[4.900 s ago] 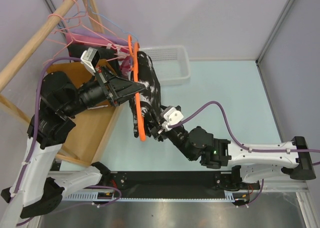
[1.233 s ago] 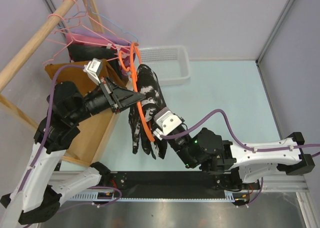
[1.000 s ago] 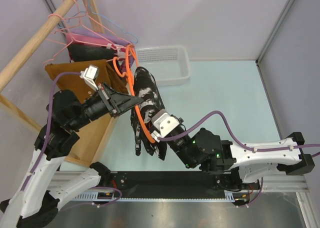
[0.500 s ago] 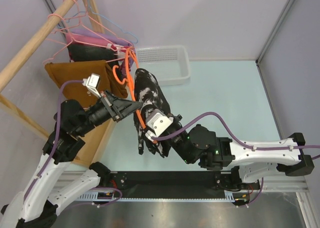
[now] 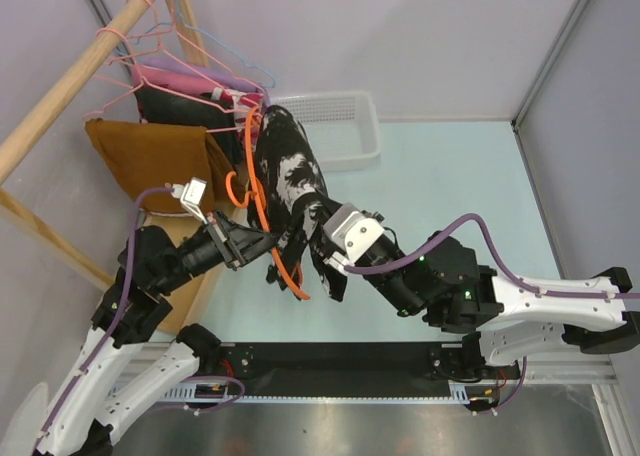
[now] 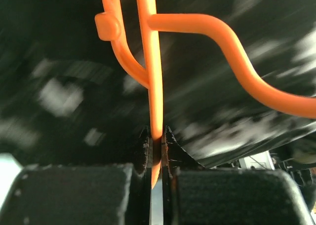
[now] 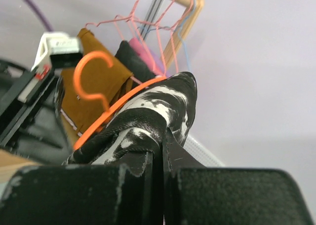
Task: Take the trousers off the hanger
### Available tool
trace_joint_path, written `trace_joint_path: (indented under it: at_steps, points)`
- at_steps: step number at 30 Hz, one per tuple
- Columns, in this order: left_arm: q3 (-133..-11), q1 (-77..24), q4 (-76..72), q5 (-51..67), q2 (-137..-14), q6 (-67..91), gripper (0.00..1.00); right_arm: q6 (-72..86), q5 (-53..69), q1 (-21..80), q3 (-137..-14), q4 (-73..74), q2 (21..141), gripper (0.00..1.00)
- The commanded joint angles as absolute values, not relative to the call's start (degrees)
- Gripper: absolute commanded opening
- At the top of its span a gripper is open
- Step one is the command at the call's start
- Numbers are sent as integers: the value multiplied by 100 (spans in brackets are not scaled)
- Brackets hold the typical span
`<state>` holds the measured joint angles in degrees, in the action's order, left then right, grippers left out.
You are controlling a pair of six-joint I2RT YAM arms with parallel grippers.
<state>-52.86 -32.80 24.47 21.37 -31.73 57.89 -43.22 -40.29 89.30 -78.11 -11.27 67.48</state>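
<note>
The black trousers with white blotches [image 5: 285, 166] drape over an orange plastic hanger [image 5: 248, 181], held in the air off the rail. My left gripper [image 5: 272, 244] is shut on the hanger's thin bar [image 6: 154, 87], with the printed cloth [image 6: 64, 62] right behind it. My right gripper [image 5: 322, 238] is shut on a fold of the printed trousers [image 7: 153, 111], and the orange hanger [image 7: 118, 104] runs under the cloth. The rust-brown trousers [image 5: 150, 156] hang from a wire hanger on the rail.
A wooden rail [image 5: 70, 86] slants across the top left and carries several wire hangers, a pink garment [image 5: 170, 76] and a black one [image 5: 180, 101]. A white mesh basket [image 5: 335, 126] stands at the back of the table. Side walls close in left and right.
My left gripper has pulled the orange hanger down toward the near edge. My right gripper has risen with the cloth. The hanger's lower end now pokes out below the trousers.
</note>
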Motion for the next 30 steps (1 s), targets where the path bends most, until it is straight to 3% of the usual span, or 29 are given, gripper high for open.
trace_joint_path:
  at_steps: [1,10,23,30]
  points:
    - [-4764,-3208,3419,1776,-3103,5432,0,-4702,-3929,8947,-8718,-2742,6442,0]
    - [-4193,-3208,3419,1766,-2988,5397,0,-4923,-4175,8351,-9395,-2708,6811,0]
    - [-4175,-3208,3367,2302,-2848,4624,0,-2568,-2673,4661,-9466,-1521,7715,0]
    - [-4438,-3208,3296,2347,-2751,4105,0,-2618,-1961,3342,-9869,-1793,8674,0]
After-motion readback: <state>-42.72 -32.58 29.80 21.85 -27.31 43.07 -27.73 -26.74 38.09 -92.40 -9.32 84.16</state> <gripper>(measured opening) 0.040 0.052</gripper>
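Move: The trousers are still on the orange hanger, with their middle about 6 cm ahead, 5 cm right and 3 cm above the left hand, which grips the hanger; the hanger's middle is 6 cm ahead of that hand. From the right hand, already pinching the trousers, the white basket lies some 45 cm ahead, 2 cm left and 45 cm down. The hanger's middle is roughly 6 cm ahead, 11 cm left and 12 cm below the right hand. The trousers are drawn off the hanger between two keeping grips: the right hand lifts them up and to the right while the left hand takes the hanger down about 9 cm, rolling its left side up. The right hand then swings forward towards the basket, ending some 27 cm farther out, still drifting right, turning clockwise about 35 degrees and sinking back to its starting height. ##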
